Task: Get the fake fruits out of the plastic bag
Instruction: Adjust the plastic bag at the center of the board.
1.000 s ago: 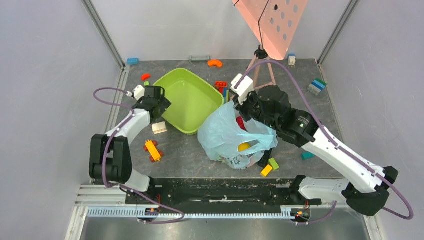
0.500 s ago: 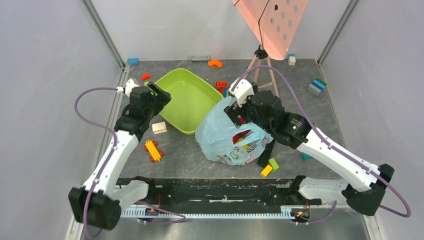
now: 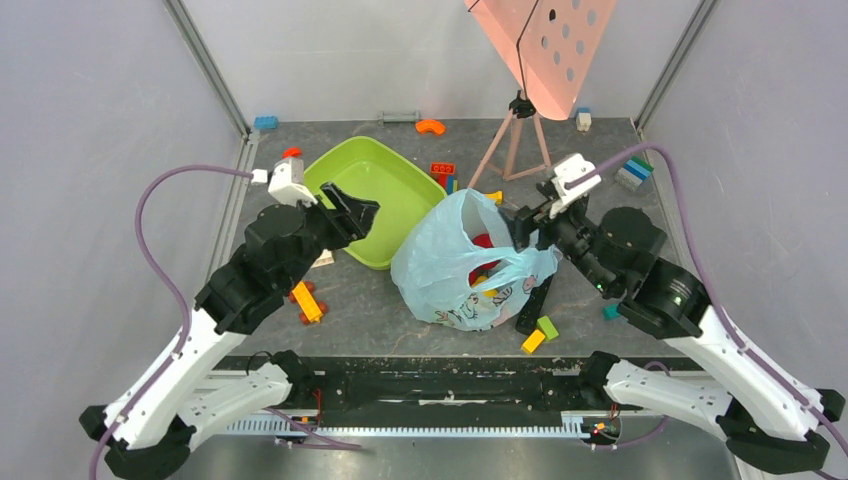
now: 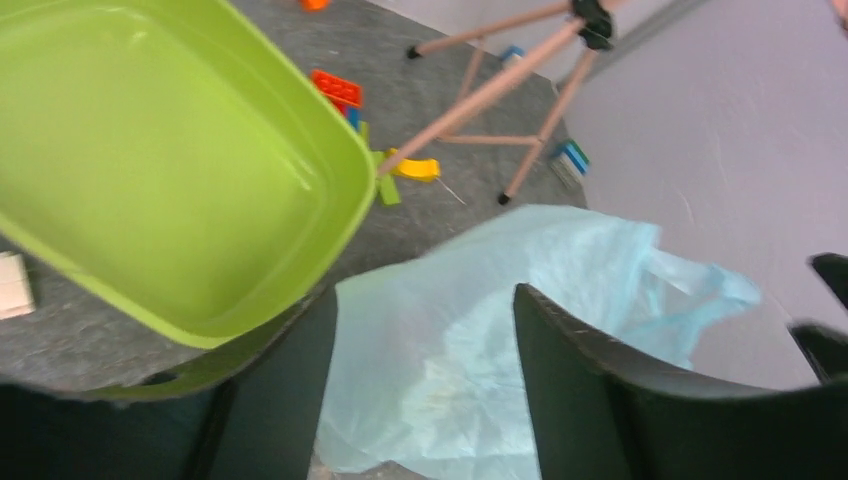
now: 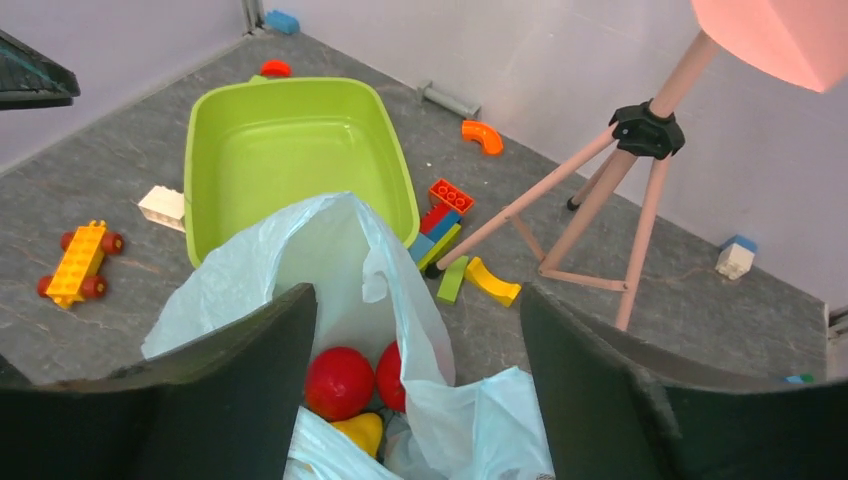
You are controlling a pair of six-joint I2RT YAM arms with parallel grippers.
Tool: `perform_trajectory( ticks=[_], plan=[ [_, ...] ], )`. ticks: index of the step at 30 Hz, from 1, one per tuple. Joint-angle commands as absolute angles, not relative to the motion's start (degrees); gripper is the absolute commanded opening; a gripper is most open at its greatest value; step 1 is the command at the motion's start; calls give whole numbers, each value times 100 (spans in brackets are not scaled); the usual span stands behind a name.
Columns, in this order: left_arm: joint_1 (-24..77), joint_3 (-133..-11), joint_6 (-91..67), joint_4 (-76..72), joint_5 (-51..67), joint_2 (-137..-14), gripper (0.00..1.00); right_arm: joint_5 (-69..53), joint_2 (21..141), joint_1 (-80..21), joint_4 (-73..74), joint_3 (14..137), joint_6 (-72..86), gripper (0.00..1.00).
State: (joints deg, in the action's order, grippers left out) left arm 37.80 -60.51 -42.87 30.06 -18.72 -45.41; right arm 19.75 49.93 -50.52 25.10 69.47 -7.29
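Note:
The light-blue plastic bag (image 3: 450, 270) slumps at the table's middle with its mouth open toward the right. In the right wrist view the bag (image 5: 300, 260) shows two red fake fruits (image 5: 338, 382) and a yellow one (image 5: 362, 430) inside. From above, a red fruit (image 3: 483, 242) shows through the mouth. My right gripper (image 3: 527, 228) hangs open just right of the mouth, and its open jaws (image 5: 415, 300) hold nothing. My left gripper (image 3: 357, 214) is open over the tub's near left side, pointing at the bag (image 4: 520, 290); its jaws (image 4: 420, 300) are empty.
A lime-green tub (image 3: 345, 185) sits left of the bag. A pink tripod (image 3: 515, 140) stands behind it. Toy blocks lie scattered: a yellow wheeled one (image 3: 307, 300), a white one (image 3: 322, 260), and a yellow-green pair (image 3: 540, 335) in front. Walls close in on three sides.
My right gripper opened, let go of the bag and drew back to the right. The left arm swung right over the tub toward the bag. The bag sagged slightly.

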Motion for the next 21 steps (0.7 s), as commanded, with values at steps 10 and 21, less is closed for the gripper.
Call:
perform_trajectory(
  ticks=[10, 21],
  plan=[
    [7026, -8237, -2988, 2595, -3362, -6357, 3, 1330, 4636, -5069, 2725, 6601, 286, 0],
    [7673, -8665, -2823, 2233, -3599, -7750, 2, 997, 4989, -4800, 2874, 6492, 388, 0]
  ],
)
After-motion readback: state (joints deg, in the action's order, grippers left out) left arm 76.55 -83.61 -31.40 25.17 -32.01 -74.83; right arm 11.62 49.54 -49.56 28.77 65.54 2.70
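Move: Some 23 cm to the left hand's right, 8 cm back and 17 cm below lies the bag's mouth; the green tray is about 7 cm ahead of that hand, 3 cm left and 30 cm down. From the right hand the bag's mouth is roughly 5 cm back, 3 cm left and 23 cm below. The yellow arch block stands 9 cm ahead of the right hand and 1 cm left, the microphone 15 cm back and 9 cm right, both some 37 cm below. Sweeping rightward about 22 cm and 8 cm back from beside the tray to over the bag's mouth, the left hand shuts its empty fingers, rises some 7 cm, then sinks half of that, turning about 30 degrees clockwise. The right hand also closes empty, easing back slightly, then sinks 4 to 5 cm towards the mouth and drifts left, tipping down. ##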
